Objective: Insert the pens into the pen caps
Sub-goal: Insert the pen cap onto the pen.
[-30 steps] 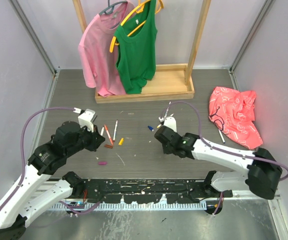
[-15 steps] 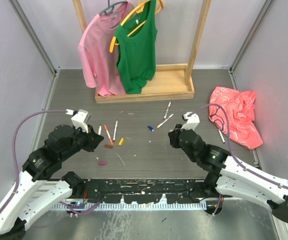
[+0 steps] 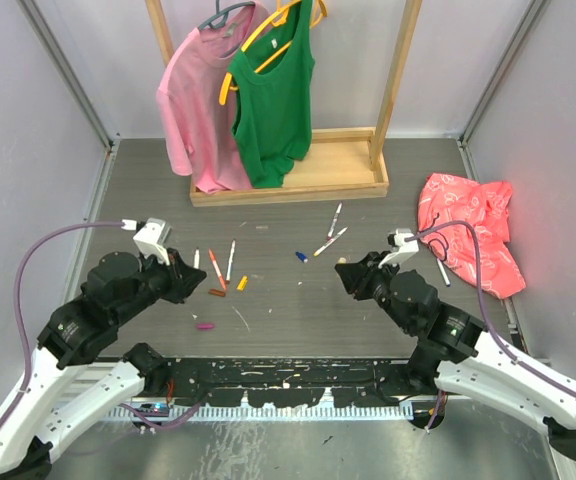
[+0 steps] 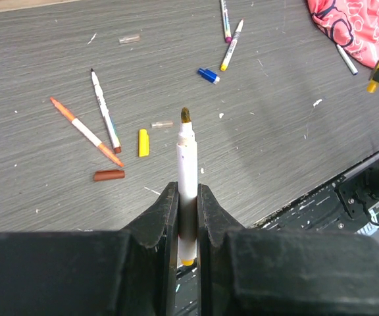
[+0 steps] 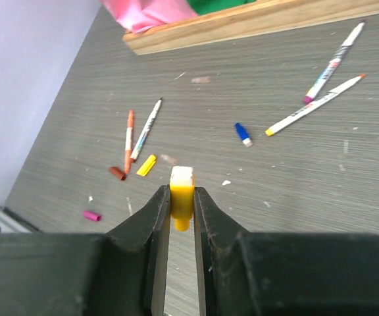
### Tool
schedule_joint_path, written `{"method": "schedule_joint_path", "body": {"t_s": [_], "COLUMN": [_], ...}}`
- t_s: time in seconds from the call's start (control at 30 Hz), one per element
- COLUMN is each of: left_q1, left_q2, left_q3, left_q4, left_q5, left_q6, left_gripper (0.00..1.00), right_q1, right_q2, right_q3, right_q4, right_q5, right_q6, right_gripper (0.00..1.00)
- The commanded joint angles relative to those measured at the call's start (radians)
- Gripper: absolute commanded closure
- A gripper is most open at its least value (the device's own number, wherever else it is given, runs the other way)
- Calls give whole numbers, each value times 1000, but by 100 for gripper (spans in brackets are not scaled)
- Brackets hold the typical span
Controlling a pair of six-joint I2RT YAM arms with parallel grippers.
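Note:
My left gripper [image 4: 187,197] is shut on a white pen [image 4: 187,155] with a dark olive tip and a yellow rear end; the tip points forward over the table. In the top view the left gripper [image 3: 184,274] is left of centre. My right gripper [image 5: 181,201] is shut on a yellow pen cap [image 5: 181,191], whose pale open end faces away. In the top view the right gripper [image 3: 348,272] is right of centre, facing the left one across a wide gap. On the table between them lie an orange pen [image 3: 213,268], a white pen [image 3: 230,260], a yellow cap [image 3: 242,283], a brown cap [image 3: 217,293], a magenta cap [image 3: 205,326] and a blue cap [image 3: 301,256].
Two more pens [image 3: 332,232] lie behind the blue cap. Another pen [image 3: 442,272] rests at the edge of a crumpled red cloth [image 3: 471,235] on the right. A wooden rack base [image 3: 288,185] with hanging pink and green shirts stands at the back.
My right gripper has risen higher over the table, carrying the yellow cap. My left gripper has risen a little with its pen.

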Motion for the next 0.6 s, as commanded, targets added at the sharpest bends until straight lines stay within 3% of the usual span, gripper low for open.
{"method": "schedule_joint_path", "body": {"t_s": [0.0,0.17,0.57], "left_q1": [-4,-3,-4], "left_q2": [60,160,201], "left_q3": [63,93,103], "left_q4": [14,-31,40], "left_q5": [29,60,106], "left_q6": [-20,-24,-15], "left_gripper": [100,100,100], "right_q1": [-2,-2,-1], "right_q2": [50,170,239], "right_q3": [30,77,110], "right_q4": [135,122,164], "right_q5": [-110,-155,-113], "right_q6": [74,92,114], "right_gripper": [100,100,100]}}
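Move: The yellow pen cap in my right fingers is about 28 cm to the right of my left hand, level with it in reach and nearly in height. My left hand holds the pen, brown tip up; the pen is likewise about 28 cm to the left of my right hand. On the table some 18 cm below, the loose yellow cap lies 14 cm ahead and 4 cm right of my left hand, the brown cap 11 cm ahead and 4 cm left. The blue cap lies about 20 cm ahead and 5 cm left of my right hand. I bring the yellow cap and the pen towards each other in the air. My right hand does most of it, going about 5 cm left and sinking a little as its fingers tip down and swing slightly counter-clockwise; my left hand eases some 2 cm right and 2 cm down, tipping its fingers down too. Both keep their pinch and slow almost to a stop, still apart. ##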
